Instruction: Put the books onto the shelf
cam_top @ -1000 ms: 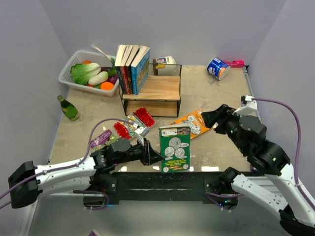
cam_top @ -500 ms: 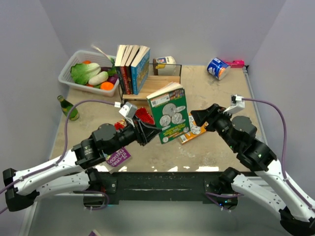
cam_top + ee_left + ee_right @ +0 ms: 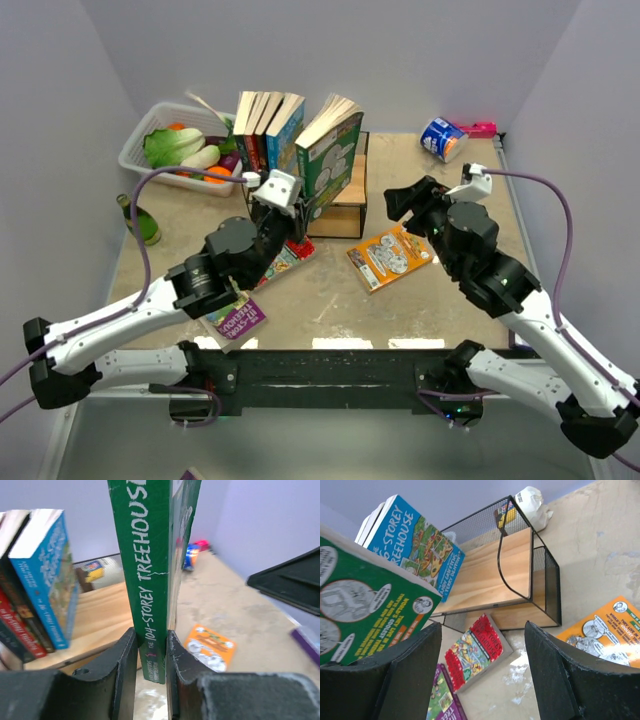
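My left gripper (image 3: 300,205) (image 3: 151,640) is shut on the lower spine of a green book (image 3: 328,150) (image 3: 147,555). It holds the book upright and tilted over the shelf (image 3: 345,190) (image 3: 520,575), just right of four books (image 3: 265,135) standing on the top board, the nearest one blue (image 3: 47,575) (image 3: 415,535). My right gripper (image 3: 400,200) (image 3: 482,630) hangs open and empty to the right of the shelf. An orange book (image 3: 392,257) (image 3: 605,630), a red book (image 3: 475,650) and a purple book (image 3: 235,318) lie flat on the table.
A white basket (image 3: 135,160) of vegetables stands at the back left, with a green bottle (image 3: 138,220) in front of it. A blue and white can (image 3: 440,138) and a pink object (image 3: 482,128) lie at the back right. A white bag (image 3: 532,502) sits behind the shelf.
My left gripper has carried the green book from the table's front edge up and back to the shelf. My right gripper has moved a little left and back towards the shelf.
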Controlling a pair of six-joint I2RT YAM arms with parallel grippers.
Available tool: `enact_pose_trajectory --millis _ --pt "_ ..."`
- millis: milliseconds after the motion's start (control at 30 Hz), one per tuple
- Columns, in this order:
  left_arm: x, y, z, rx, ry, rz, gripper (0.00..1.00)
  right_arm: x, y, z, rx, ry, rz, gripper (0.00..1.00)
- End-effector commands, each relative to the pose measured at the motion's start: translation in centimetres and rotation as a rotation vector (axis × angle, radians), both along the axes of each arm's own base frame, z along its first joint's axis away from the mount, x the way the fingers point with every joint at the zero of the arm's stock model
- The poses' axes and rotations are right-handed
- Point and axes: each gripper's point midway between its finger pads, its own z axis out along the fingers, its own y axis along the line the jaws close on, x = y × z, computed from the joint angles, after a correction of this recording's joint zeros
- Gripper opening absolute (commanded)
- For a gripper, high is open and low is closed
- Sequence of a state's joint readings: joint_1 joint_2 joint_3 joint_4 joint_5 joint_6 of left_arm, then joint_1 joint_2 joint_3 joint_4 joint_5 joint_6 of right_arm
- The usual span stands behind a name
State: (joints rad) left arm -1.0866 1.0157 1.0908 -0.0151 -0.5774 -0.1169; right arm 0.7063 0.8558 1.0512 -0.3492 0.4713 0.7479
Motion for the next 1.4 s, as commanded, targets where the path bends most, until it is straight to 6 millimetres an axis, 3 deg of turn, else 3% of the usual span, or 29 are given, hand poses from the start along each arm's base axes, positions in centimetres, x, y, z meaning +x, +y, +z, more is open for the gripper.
enact_pose_trajectory --millis 0,167,333,567,867,1200,1367 --pt "2.8 3.4 5.0 -0.014 -0.189 0.276 0.00 1.4 -0.8 3.6 0.073 -0.091 -0.094 0.71" --pt "4.7 4.1 4.9 -0.058 -0.227 0.382 0.00 2.5 0.1 3.7 0.059 -0.095 -0.091 0.70" --pt "7.5 3.8 2.7 -0.097 -0.185 0.430 0.00 3.3 0.5 3.1 0.042 -0.089 -0.101 0.70" --pt "9.9 0.8 -1.4 -0.123 -0.112 0.389 0.00 4.8 0.3 2.0 -0.004 -0.056 -0.155 0.70" --pt "12.0 -0.8 -4.0 -0.113 -0.087 0.403 0.00 6.3 0.8 0.7 -0.015 -0.033 -0.167 0.70" --pt "14.2 0.6 -7.0 -0.139 -0.072 0.491 0.00 6.5 0.3 -0.2 -0.025 -0.037 -0.171 0.70" --pt "15.1 0.3 -8.3 -0.147 -0.059 0.492 0.00 6.6 0.5 -1.3 -0.028 -0.019 -0.159 0.70"
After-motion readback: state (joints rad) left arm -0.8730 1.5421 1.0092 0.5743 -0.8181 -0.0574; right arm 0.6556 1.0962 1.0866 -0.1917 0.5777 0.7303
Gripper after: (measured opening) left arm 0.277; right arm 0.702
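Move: The left hand holds the green book by its spine. The free spot on the shelf's top board lies about 21 cm ahead of that hand, straight in line and some 17 cm lower. The standing blue book is 21 cm ahead, 6 cm left and 7 cm down. The red-edged book lies on the table 8 cm ahead, 9 cm left and 32 cm below. From the right hand the free spot is roughly 17 cm ahead, 18 cm left and 14 cm down. Forward and nearly level at first, the left hand carries the green book towards the shelf while turning it some 25 degrees counter-clockwise, until the spine faces straight back. It then sinks about 10 cm, still easing forward, to bring the book down over the free board right of the blue book, fingers keeping their pinch. The empty right hand, jaws open, drifts forward towards the shelf. ##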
